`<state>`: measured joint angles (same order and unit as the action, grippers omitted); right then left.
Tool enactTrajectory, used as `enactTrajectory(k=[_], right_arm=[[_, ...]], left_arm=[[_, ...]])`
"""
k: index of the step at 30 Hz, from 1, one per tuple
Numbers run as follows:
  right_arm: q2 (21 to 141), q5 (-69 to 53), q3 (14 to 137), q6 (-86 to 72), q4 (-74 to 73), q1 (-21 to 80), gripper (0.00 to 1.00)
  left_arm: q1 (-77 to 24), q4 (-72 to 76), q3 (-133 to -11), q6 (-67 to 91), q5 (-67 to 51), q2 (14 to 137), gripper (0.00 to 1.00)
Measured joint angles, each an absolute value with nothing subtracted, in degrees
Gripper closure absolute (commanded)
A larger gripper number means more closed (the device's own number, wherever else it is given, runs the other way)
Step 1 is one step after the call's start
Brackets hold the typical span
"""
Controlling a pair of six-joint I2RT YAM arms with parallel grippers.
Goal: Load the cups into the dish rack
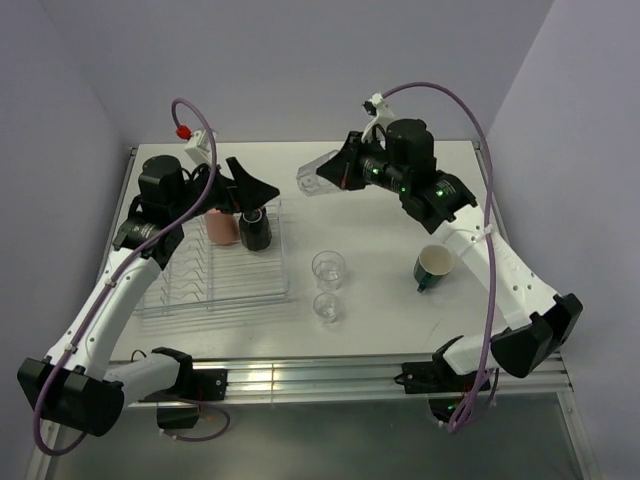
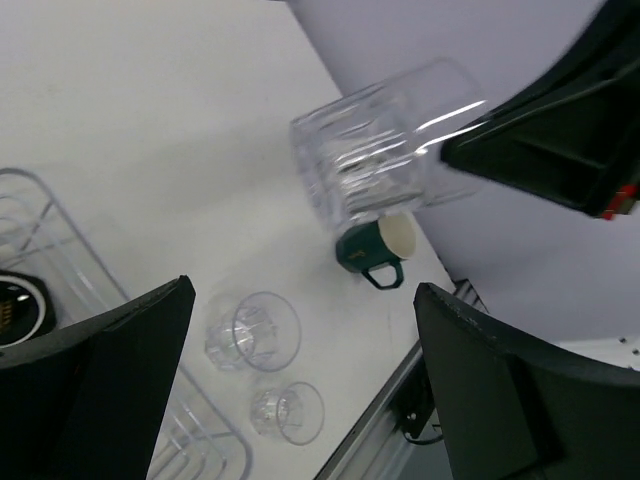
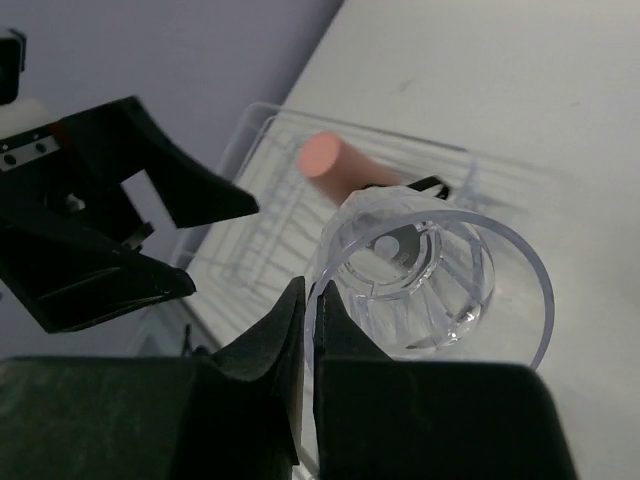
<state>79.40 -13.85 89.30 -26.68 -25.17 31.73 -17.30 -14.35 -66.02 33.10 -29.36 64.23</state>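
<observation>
My right gripper (image 1: 337,173) is shut on the rim of a clear tumbler (image 1: 315,180), held tilted in the air above the table's back middle; in the right wrist view its fingers (image 3: 300,320) pinch the tumbler (image 3: 430,280) wall. My left gripper (image 1: 254,193) hangs open and empty over the dish rack (image 1: 170,300), just left of the held tumbler (image 2: 380,150). A salmon cup (image 1: 220,229) and a black mug (image 1: 256,231) stand in the rack's far end. Two clear tumblers (image 1: 329,268) (image 1: 325,307) stand upright on the table right of the rack. A dark green mug (image 1: 433,266) stands upright at the right.
The table's metal front rail (image 1: 330,378) runs along the near edge. Purple walls close in the back and both sides. The right arm's links (image 1: 500,270) stretch over the table's right side, next to the green mug.
</observation>
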Motion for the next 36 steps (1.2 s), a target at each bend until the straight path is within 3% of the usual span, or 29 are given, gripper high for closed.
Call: enactTrajectory(k=[10,36], right_arm=[[81.06,-34.74,74.52,-40.84,-9.74,30.46,1.00],[82.24,-52.75,65.78,-69.34,29.32,26.09,1.00]], left_arm=[[-17.10,6.31,-59.81,39.94,-43.83,66.35,0.01],[-19.49,8.86,-58.48,38.37,-48.36,69.14,0.03]])
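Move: The glass held base-out by the right fingers is the left hand's target, about 10 cm to its right, 2 cm ahead and 3 cm higher. From the left hand, the black mug in the rack stands 7 cm ahead, 5 cm left and 28 cm down; the pink cup is 8 cm farther left of that mug. For the right hand the goal is the left gripper, some 14 cm left, 2 cm back, 3 cm below; a table glass stands 5 cm back, 2 cm left and 33 cm under it. Still pinching the glass by its rim wall, the right hand brings its base between the left hand's wide-open fingers: about 5 cm back and 4 cm left, dipping some 5 cm before climbing again, while it turns some 30 degrees counter-clockwise and rolls its left side up. The left hand meets it, going 5 cm right and slightly back with a clockwise turn; its fingers stay open. ##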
